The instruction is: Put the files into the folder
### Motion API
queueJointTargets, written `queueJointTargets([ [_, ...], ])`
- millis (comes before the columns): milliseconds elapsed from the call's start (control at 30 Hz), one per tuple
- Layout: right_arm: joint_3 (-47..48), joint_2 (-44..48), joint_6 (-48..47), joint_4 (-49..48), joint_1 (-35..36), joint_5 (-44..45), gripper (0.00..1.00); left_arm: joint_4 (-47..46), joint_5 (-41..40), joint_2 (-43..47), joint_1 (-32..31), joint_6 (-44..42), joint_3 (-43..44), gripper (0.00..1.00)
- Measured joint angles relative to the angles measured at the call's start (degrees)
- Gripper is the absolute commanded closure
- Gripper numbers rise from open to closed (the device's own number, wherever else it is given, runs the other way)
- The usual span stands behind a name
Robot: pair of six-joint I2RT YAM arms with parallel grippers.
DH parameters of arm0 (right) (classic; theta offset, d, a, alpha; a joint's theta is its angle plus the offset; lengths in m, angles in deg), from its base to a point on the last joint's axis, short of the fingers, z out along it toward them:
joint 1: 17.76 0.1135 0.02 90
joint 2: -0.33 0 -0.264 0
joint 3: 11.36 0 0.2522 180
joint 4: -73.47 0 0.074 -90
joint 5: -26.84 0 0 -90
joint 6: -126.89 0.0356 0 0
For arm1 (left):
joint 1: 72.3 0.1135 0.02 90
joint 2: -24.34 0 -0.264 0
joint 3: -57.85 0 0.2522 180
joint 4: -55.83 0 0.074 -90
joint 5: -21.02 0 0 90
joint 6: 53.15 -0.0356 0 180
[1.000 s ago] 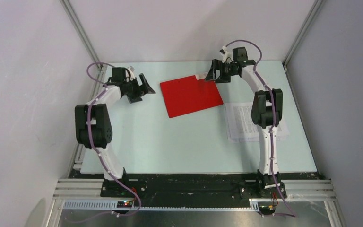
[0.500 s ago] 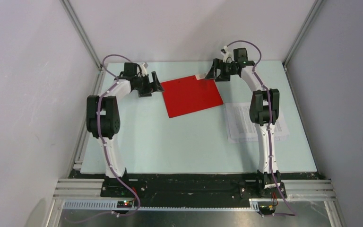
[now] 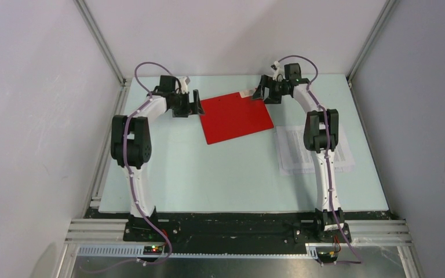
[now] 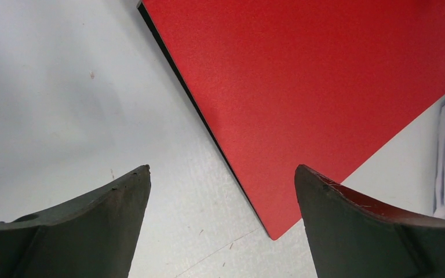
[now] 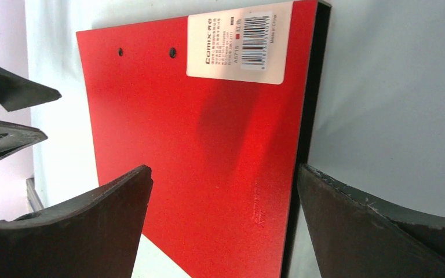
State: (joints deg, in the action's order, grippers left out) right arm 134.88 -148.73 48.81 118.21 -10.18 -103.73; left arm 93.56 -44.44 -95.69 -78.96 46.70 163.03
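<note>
The red folder lies closed and flat at the back middle of the table, a white label near its far right corner. Printed white files lie to its right, partly under the right arm. My left gripper stands open at the folder's left corner; in the left wrist view the red cover and its black edge run between my fingers. My right gripper is open over the folder's far right corner, its fingertips astride the black spine edge.
The pale table is boxed in by white walls and aluminium posts. A black rail with the arm bases runs along the near edge.
The left arm has swung right and forward, bringing its open gripper up to the folder's left corner. The right gripper has come down at the far right corner. Folder and files lie as before.
</note>
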Motion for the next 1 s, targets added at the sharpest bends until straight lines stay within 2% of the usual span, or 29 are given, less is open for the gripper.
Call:
queueJointTargets([
  [500,-7.45,0.04,6.27,-6.91,-0.33,-13.31,0.32,0.61,-0.59,-0.09,-0.48,-1.46,0.00,0.02],
  [633,-10.43,0.61,8.61,-9.09,-0.33,-17.18,0.46,0.63,-0.50,-0.22,-0.52,-1.97,0.00,0.02],
  [667,-11.13,0.83,9.29,-9.64,-0.33,-18.21,0.53,0.63,-0.46,-0.24,-0.55,-2.03,0.00,0.02],
  [733,-12.09,1.29,10.58,-10.62,-0.33,-19.93,0.61,0.66,-0.42,-0.28,-0.61,-2.40,0.00,0.02],
  [833,-13.25,2.03,13.11,-12.66,-0.42,-22.69,0.62,0.68,-0.44,-0.31,-0.81,-2.84,0.00,0.02],
  [1000,-14.36,3.61,16.63,-15.69,-0.52,-26.58,0.52,0.79,-0.55,-0.31,-1.31,-3.50,0.00,0.02],
])
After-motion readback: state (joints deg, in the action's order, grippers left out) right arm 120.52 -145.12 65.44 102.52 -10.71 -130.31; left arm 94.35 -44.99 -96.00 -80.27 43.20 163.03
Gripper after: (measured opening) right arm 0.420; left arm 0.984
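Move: The red folder's middle lies about 9 cm back, 13 cm left and 3 cm below the right hand, whose open fingers are at the far part of its right edge. Its white label is some 4 cm ahead and 6 cm left of that hand; the files lie about 24 cm back and 20 cm right of the hand. From the left hand, the folder's middle is about 16 cm right, 1 cm ahead and slightly below. The folder's right edge is taken by the right hand, which draws back about 6 cm and over to the left, dipping a little before rising some 4 cm near the end. Its fingers narrow from wide open to under half around the red edge, while the wrist rolls left side up and tips down, nearly 30 degrees in all. The left hand stays open and almost still at the folder's left end. ##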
